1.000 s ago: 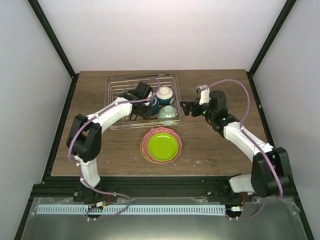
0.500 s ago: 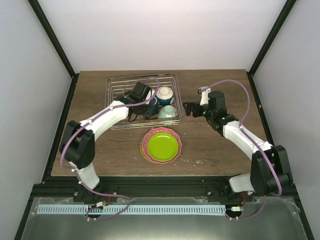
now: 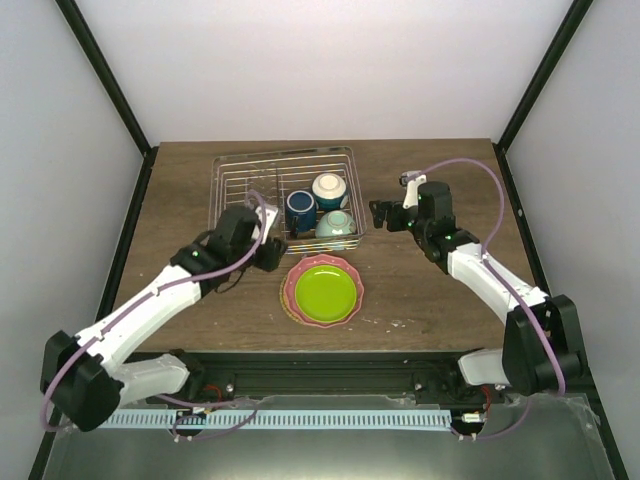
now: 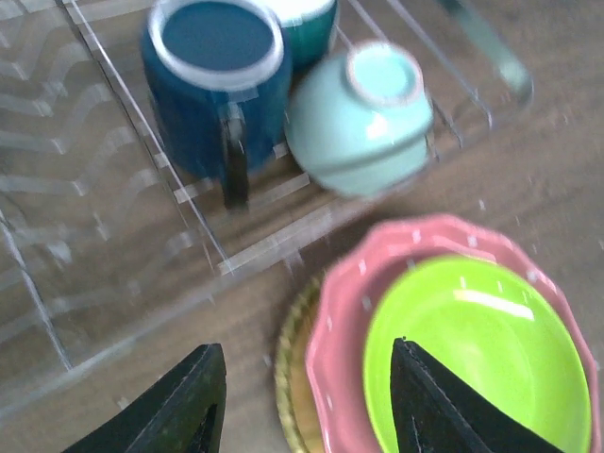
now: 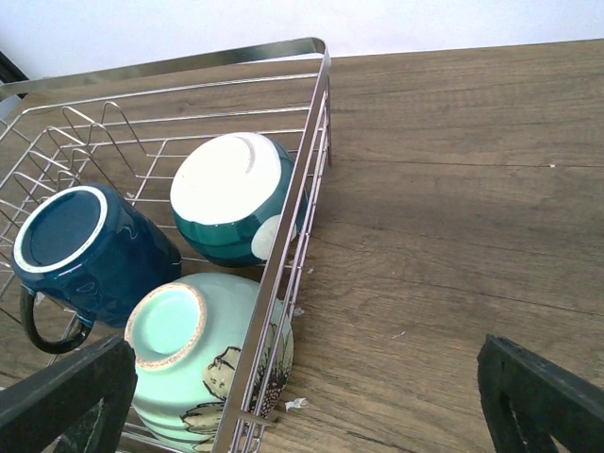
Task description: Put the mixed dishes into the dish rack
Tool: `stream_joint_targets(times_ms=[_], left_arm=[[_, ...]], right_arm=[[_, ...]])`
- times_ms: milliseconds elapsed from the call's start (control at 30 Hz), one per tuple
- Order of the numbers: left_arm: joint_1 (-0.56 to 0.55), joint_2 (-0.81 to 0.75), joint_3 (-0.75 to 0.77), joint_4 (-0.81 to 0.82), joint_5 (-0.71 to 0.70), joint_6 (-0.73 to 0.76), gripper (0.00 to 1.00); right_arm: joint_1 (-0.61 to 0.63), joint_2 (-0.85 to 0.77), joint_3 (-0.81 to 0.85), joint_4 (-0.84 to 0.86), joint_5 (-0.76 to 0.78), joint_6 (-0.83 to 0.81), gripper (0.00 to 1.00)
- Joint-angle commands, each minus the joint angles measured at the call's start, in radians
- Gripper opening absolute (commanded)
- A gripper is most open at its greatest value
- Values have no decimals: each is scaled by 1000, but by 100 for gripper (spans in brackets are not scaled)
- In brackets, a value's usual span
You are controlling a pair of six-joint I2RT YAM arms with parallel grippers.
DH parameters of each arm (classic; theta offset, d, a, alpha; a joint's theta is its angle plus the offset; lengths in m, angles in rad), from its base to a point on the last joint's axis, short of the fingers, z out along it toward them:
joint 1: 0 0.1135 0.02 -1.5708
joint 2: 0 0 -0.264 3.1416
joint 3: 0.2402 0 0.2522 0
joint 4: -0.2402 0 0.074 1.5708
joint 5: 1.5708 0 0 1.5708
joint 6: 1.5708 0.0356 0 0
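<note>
The silver wire dish rack (image 3: 240, 185) stands at the back of the table. In its right end lie the dark blue mug (image 3: 300, 211), the cream bowl (image 3: 330, 189) with teal sides, bottom up, and the pale mint bowl (image 3: 336, 224). The lime-green plate (image 3: 325, 289) lies on the pink scalloped plate (image 3: 296, 283) in front of the rack. My left gripper (image 3: 268, 250) is open and empty above the rack's near edge, left of the plates (image 4: 349, 311). My right gripper (image 3: 385, 215) is open and empty just right of the rack (image 5: 311, 142).
A thin yellowish plate edge (image 4: 288, 368) shows under the pink plate. The rack's left part has bare upright prongs (image 4: 85, 236). Bare wood table (image 5: 453, 236) lies right of the rack. Black frame posts stand at the table's sides.
My left arm has pulled back out of the rack toward the front, leaving the mug inside. My right gripper has shifted slightly to the right.
</note>
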Motion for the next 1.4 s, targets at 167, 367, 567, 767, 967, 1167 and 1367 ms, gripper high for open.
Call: stream_joint_targets(times_ms=[167,367,567,767,967,1167,1367], left_arm=[[-10,-200,-290,131,257,-169,50],[-13,-207,-329,188,323,-174,49],[-14,-156,-388,256,320,-182,48],[-14,-104,-429,332,332,-197,48],[-14,-73,-440,383,353,-189,48],[-14,-3,-443,425,368,-193,47],[-14,61,-438,451,373,-192,46]], right_arm=[[-3,-23,36,-22,-69,5,100],[1,-40,36,-45,-86,11,100],[7,-40,35,-62,-87,12,100],[8,-38,36,-64,-91,9,100],[8,-26,38,-63,-91,6,100],[8,-17,40,-63,-85,-4,100],[8,-8,43,-65,-74,-11,100]])
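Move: The green plate's middle lies about 8 cm back and 11 cm right of the left hand, some 17 cm below; the pink plate is right under it, showing past its left rim. In the rack, the blue mug stands about 11 cm ahead and 4 cm right of the left hand, the mint bowl 9 cm ahead and 13 cm right. From the right hand the green plate is some 20 cm back and 13 cm left. The half-open left hand sinks about 11 cm and draws back some 7 towards the green plate's left rim. ##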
